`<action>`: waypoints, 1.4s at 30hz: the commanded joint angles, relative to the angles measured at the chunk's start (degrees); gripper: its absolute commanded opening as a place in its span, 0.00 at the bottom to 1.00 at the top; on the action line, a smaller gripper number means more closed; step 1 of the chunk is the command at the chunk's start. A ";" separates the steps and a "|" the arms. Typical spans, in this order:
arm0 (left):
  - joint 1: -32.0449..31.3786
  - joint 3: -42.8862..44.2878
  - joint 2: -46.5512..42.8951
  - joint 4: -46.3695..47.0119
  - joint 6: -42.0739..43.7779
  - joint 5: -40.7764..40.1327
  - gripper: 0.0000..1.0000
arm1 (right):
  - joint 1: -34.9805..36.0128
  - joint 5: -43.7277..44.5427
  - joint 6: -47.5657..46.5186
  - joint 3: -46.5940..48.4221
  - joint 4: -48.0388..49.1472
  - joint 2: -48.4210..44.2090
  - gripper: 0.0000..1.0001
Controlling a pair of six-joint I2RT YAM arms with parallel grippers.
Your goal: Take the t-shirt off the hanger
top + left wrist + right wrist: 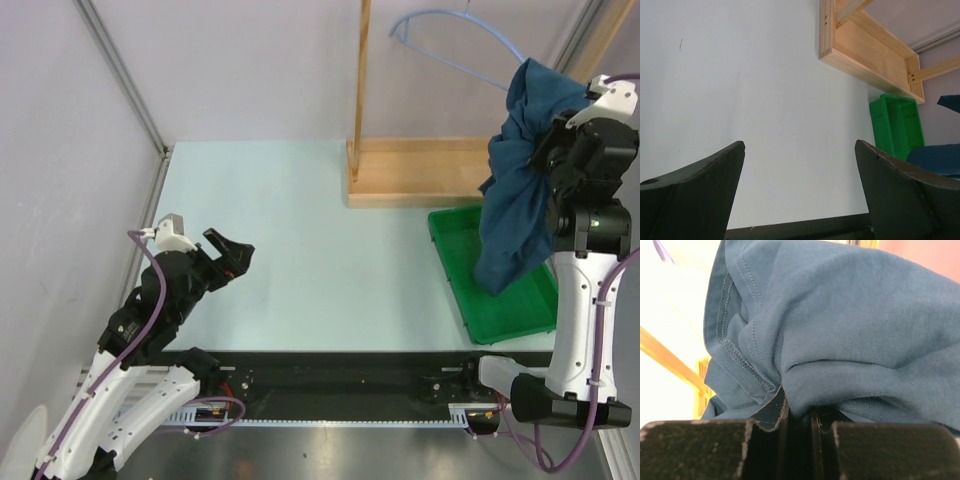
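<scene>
The dark teal t-shirt (pixel 515 190) hangs bunched from my right gripper (pixel 546 150), raised at the far right, with its lower end dangling over the green tray. In the right wrist view the gripper (pixel 799 412) is shut on a fold of the t-shirt (pixel 840 330). The pale blue hanger (pixel 450 50) hangs at the top of the rack; its right end runs into the top of the shirt, and I cannot tell whether cloth is still on it. My left gripper (pixel 228 255) is open and empty above the table at the left (pixel 800 145). A bit of the shirt shows in the left wrist view (pixel 935 157).
A green tray (pixel 450 240) lies at the right of the table, also in the left wrist view (pixel 890 125). The wooden rack base (pixel 420 170) sits behind it with an upright post (pixel 362 80). Walls close the left and back.
</scene>
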 commanded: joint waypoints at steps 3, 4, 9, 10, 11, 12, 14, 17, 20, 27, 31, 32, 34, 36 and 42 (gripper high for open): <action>0.29 0.54 -1.25 1.59 1.69 0.83 0.96 | -0.88 -1.72 3.24 -13.97 1.82 -5.96 0.00; 0.29 0.54 -1.34 1.59 1.96 0.83 0.96 | -0.88 -0.40 4.37 -15.13 -0.27 -7.45 0.00; 0.29 0.54 -1.34 1.24 4.16 0.48 0.96 | -1.14 9.09 8.60 -20.85 -7.67 -12.55 0.00; 0.20 0.10 -1.43 1.42 4.33 0.56 0.96 | -1.23 9.11 9.47 -23.21 -9.07 -14.56 0.00; 0.20 -0.16 -1.34 1.59 4.42 0.82 0.96 | -1.32 8.67 9.83 -24.53 -9.52 -15.54 0.00; 0.20 -0.51 -1.34 2.12 4.42 1.09 0.96 | -1.32 9.89 10.70 -25.59 -10.13 -16.42 0.00; 0.29 -1.74 -1.34 3.34 4.34 1.88 0.96 | -1.32 11.30 12.90 -28.14 -12.33 -18.00 0.00; 0.20 -2.80 -0.73 4.40 3.98 3.55 0.96 | -1.49 16.21 16.67 -30.08 -15.14 -17.84 0.00; 0.20 -2.80 -0.20 4.41 4.07 4.17 0.96 | -1.67 23.31 23.68 -30.78 -18.30 -15.82 0.00; 0.29 -3.15 -0.99 4.76 3.46 4.08 0.96 | -2.55 26.60 35.65 -29.30 -16.31 -5.64 0.00; 0.29 -2.54 -0.90 4.06 3.19 4.61 0.96 | -6.39 28.27 41.99 -27.72 -12.16 1.40 0.00; 0.20 -2.37 -1.08 3.62 3.19 4.61 0.96 | -8.07 27.57 42.96 -27.62 -11.38 2.98 0.00; 0.20 -1.84 -1.86 2.74 3.45 4.34 0.96 | -12.10 21.89 42.19 -28.15 -5.94 8.06 0.00; 0.20 -1.40 -2.48 2.12 3.72 3.56 0.96 | -17.30 16.95 39.99 -27.80 -1.72 12.11 0.00; 0.20 -1.48 -4.07 1.42 4.34 1.88 0.97 | -13.82 8.23 24.79 -21.91 -0.12 23.12 0.00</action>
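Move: Below and nearer the base than the right hand, which already holds the bunched t-shirt, the green bin lies about 12 cm back, 3 cm to its right and some 42 cm down. The wooden stand's base is roughly 15 cm ahead and 7 cm left, down at table height; the empty blue hanger hangs about 18 cm ahead and 14 cm left, near hand height. From the idle left hand, the bin is about 1 cm ahead, 57 cm right and 22 cm down. Sinking some 33 cm with its grip kept on the gathered t-shirt, the right hand lowers it towards the green bin. It swings back about 11 cm on the way down, then comes forward again and some 10 cm to the right, ending over the bin's far right side. The wrist tips the fingers downward, turns clockwise by roughly 45 degrees and rolls its left side up. ##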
